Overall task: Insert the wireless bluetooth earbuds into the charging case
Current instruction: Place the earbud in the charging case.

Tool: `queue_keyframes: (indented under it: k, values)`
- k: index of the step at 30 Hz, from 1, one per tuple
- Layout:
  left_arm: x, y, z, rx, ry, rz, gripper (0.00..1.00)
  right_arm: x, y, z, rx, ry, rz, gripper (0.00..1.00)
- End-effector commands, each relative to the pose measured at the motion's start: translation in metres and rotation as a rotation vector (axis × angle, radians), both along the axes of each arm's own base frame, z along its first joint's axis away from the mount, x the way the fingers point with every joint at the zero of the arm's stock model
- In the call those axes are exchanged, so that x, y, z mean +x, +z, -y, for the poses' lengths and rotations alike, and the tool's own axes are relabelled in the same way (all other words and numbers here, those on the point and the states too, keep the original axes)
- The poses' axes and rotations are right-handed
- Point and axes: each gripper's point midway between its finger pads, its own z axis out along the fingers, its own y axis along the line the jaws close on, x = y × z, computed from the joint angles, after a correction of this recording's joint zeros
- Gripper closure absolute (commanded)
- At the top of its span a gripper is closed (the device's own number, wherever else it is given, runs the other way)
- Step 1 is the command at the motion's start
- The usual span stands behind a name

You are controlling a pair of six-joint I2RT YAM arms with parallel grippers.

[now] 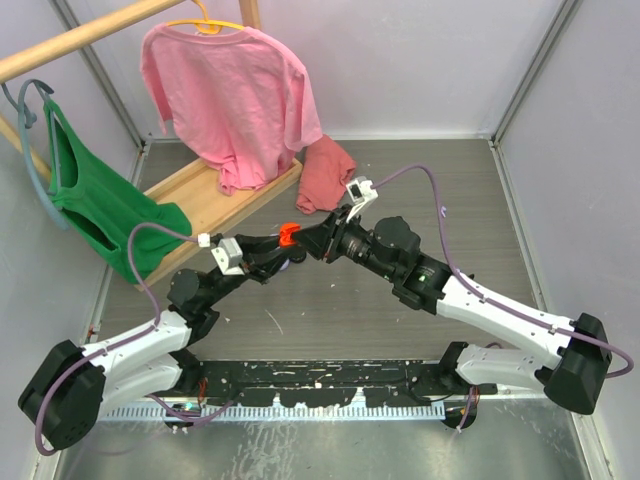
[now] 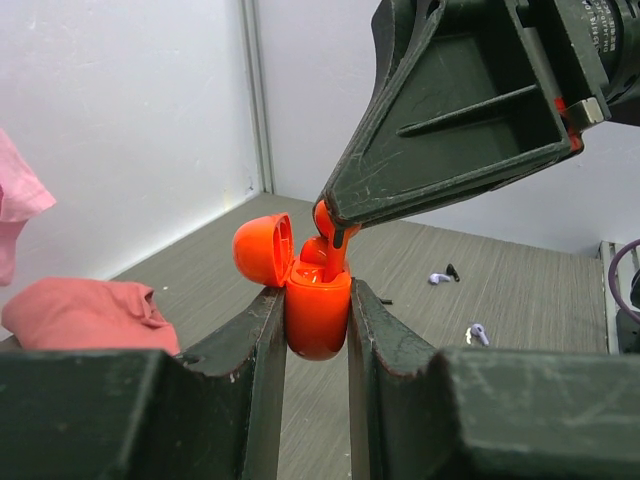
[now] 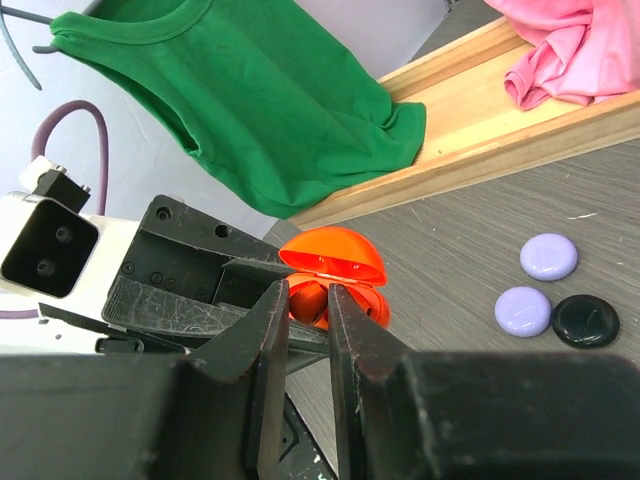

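The orange-red charging case (image 2: 318, 318) hangs above the table, lid (image 2: 262, 250) hinged open, with my left gripper (image 2: 315, 293) shut on its body. From above, my right gripper (image 2: 336, 228) is shut on an orange-red earbud (image 2: 332, 252) whose lower end sits in the case's opening. The right wrist view shows that earbud (image 3: 312, 298) pinched between my right gripper's (image 3: 307, 292) fingers under the open lid (image 3: 335, 255). In the top view the case (image 1: 288, 235) sits where both grippers meet. Two lavender earbuds (image 2: 437, 278) (image 2: 478, 332) and a black one (image 2: 453, 270) lie on the table.
Two lavender pucks (image 3: 548, 256) (image 3: 523, 311) and a black puck (image 3: 586, 321) lie on the table. A wooden rack (image 1: 205, 195) at the back left carries a pink shirt (image 1: 230, 90) and a green top (image 1: 95, 200). A red cloth (image 1: 325, 175) lies beside it.
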Motion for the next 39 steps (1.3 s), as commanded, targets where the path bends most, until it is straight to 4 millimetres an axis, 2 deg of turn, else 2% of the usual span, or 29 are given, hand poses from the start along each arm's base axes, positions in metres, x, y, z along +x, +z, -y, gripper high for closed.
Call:
queue_keyframes:
  k: [1, 14, 19, 27, 39]
  values:
    - [-0.011, 0.049, -0.011, -0.111, 0.018, 0.164, 0.96, 0.003, -0.020, 0.001, -0.086, -0.033, -0.061, 0.77]
    - [-0.001, 0.036, -0.012, -0.096, 0.056, 0.118, 0.96, 0.006, -0.025, 0.001, -0.099, -0.044, -0.074, 0.65]
    - [-0.001, 0.028, -0.006, -0.066, 0.031, 0.110, 0.96, 0.005, -0.015, 0.001, -0.086, -0.035, -0.044, 0.61]
    - [0.002, 0.010, -0.004, -0.036, 0.035, 0.071, 0.96, -0.002, 0.016, 0.012, -0.090, -0.024, 0.058, 0.50]
    - [-0.009, 0.012, 0.002, -0.040, -0.041, 0.062, 0.97, -0.018, 0.023, 0.005, -0.180, 0.117, 0.170, 0.48]
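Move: The charging case, still held in the left fingers with its lid open, sits just ahead of the right hand point: about 1 cm forward, 2 cm to the left and 3 cm lower. The black disc lies about 9 cm ahead, 1 cm left, the nearer purple disc 8 cm ahead, 5 cm left, both some 25 cm below. From the left hand the earbud, still pinched by the right fingers, is about 3 cm up and 1 cm to the right. Open the right fingers to about half to let go of the earbud at the case, sinking the hand some 2.5 cm as they part, then draw it a little back and to the right and rise about 1 cm, tipping the fingertips down some 10 degrees. Keep the left grip on the case, easing it about 1.5 cm down. ##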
